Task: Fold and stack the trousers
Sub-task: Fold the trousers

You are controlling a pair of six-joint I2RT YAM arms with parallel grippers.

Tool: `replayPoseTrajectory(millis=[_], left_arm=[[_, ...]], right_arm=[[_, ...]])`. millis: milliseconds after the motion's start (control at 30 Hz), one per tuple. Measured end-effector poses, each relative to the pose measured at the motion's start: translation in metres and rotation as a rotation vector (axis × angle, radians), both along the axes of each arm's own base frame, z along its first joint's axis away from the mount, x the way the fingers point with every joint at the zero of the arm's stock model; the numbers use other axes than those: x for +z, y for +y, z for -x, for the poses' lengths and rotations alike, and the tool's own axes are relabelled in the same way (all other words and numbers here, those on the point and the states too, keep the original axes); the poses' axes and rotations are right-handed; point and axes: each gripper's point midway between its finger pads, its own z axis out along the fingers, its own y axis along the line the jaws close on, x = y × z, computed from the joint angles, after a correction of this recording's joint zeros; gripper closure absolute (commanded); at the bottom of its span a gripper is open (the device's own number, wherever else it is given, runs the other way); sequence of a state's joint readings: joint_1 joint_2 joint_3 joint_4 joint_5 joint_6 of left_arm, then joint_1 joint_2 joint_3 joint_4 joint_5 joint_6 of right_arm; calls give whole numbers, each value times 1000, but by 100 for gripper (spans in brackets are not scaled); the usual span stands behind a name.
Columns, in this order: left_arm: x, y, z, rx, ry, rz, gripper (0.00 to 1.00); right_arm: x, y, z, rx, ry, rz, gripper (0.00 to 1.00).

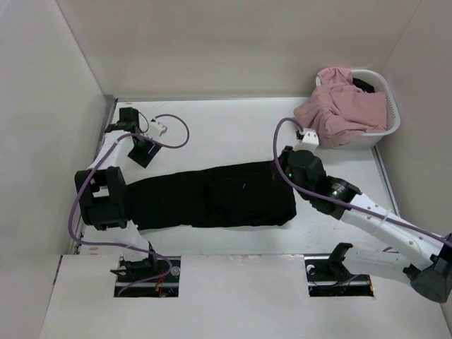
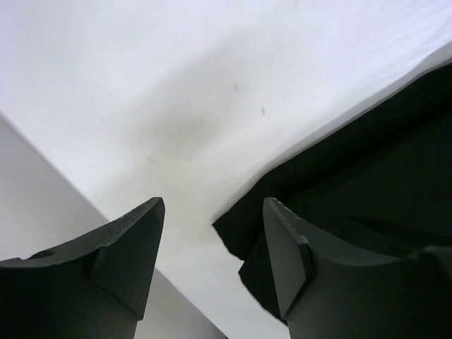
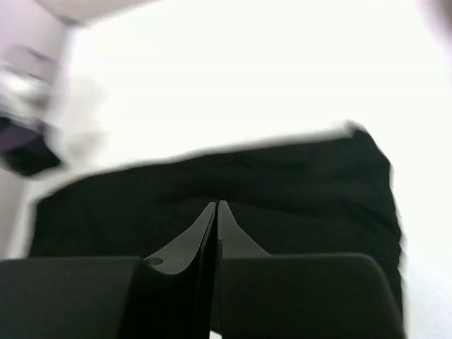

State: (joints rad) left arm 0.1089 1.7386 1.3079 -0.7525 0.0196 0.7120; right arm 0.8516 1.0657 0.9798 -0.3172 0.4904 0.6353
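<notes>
The black trousers (image 1: 212,198) lie flat across the middle of the table as one long band running left to right. My left gripper (image 1: 143,151) is open and empty, just beyond the band's left end. In the left wrist view its gripper (image 2: 214,205) hangs over bare table, with a corner of the trousers (image 2: 367,155) by the right finger. My right gripper (image 1: 278,169) is shut, with nothing between the jaws, over the far right corner of the trousers. In the right wrist view the gripper (image 3: 217,205) points across the black cloth (image 3: 282,183).
A white basket (image 1: 387,106) with pink cloth (image 1: 346,106) spilling over its rim stands at the back right. White walls close in the table on the left, back and right. A purple cable (image 1: 176,134) loops over the table near the left wrist.
</notes>
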Motion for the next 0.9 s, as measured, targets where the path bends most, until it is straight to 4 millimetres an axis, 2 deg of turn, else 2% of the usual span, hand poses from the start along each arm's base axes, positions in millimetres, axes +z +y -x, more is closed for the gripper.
replayPoseTrajectory(millis=[67, 133, 233, 300, 367, 467, 533, 567, 633, 733, 833, 900], left_arm=[[32, -16, -14, -27, -83, 14, 42], [67, -39, -25, -67, -171, 40, 41], [113, -90, -27, -159, -277, 111, 41], [129, -132, -14, -238, -296, 183, 41], [132, -183, 8, -342, -265, 273, 41], [112, -249, 53, -489, -152, 388, 42], [87, -279, 87, -556, -38, 427, 43], [76, -287, 100, -577, 13, 434, 43], [53, -299, 123, -599, 105, 436, 43], [34, -307, 141, -608, 177, 429, 43], [25, -310, 145, -611, 183, 412, 44], [20, -311, 142, -613, 171, 392, 44]], right_arm=[[-46, -14, 8, -15, 95, 21, 97], [-102, -22, 27, -9, 219, 51, 97], [-175, -44, 59, -34, 399, 86, 97], [-204, -60, 70, -86, 476, 79, 98], [-219, -69, 71, -136, 514, 43, 97], [-220, -70, 64, -161, 514, -20, 94], [-216, -68, 61, -157, 504, -45, 92], [-212, -68, 60, -152, 496, -56, 90], [-197, -70, 59, -150, 471, -81, 81], [-155, -80, 47, -184, 388, -137, 60], [-114, -95, 21, -242, 294, -180, 39], [-104, -103, -2, -266, 269, -173, 24]])
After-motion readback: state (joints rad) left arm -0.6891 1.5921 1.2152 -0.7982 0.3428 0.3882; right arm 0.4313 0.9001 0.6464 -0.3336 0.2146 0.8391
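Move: Folded over the trousers, the elastic leg cuff lies about 30 cm to the left hand's right, 16 cm back and 7 cm below. From that hand the trousers' far left corner is 8 cm back and 4 cm left. The right hand, shut, has the trousers' far right corner roughly 8 cm ahead, 2 cm right and 23 cm below; the near right corner is about 17 cm back, 7 cm right. Swinging about 30 cm right and then 14 cm back in an arc over the trousers, the open left hand climbs, comes down again towards the elastic cuff and turns some 35 degrees clockwise. The right hand dips steeply by 22 cm and a little back and right beside the trousers' right edge, then rises about half of that, moves forward and further right and opens, tipping somewhat more downward. ##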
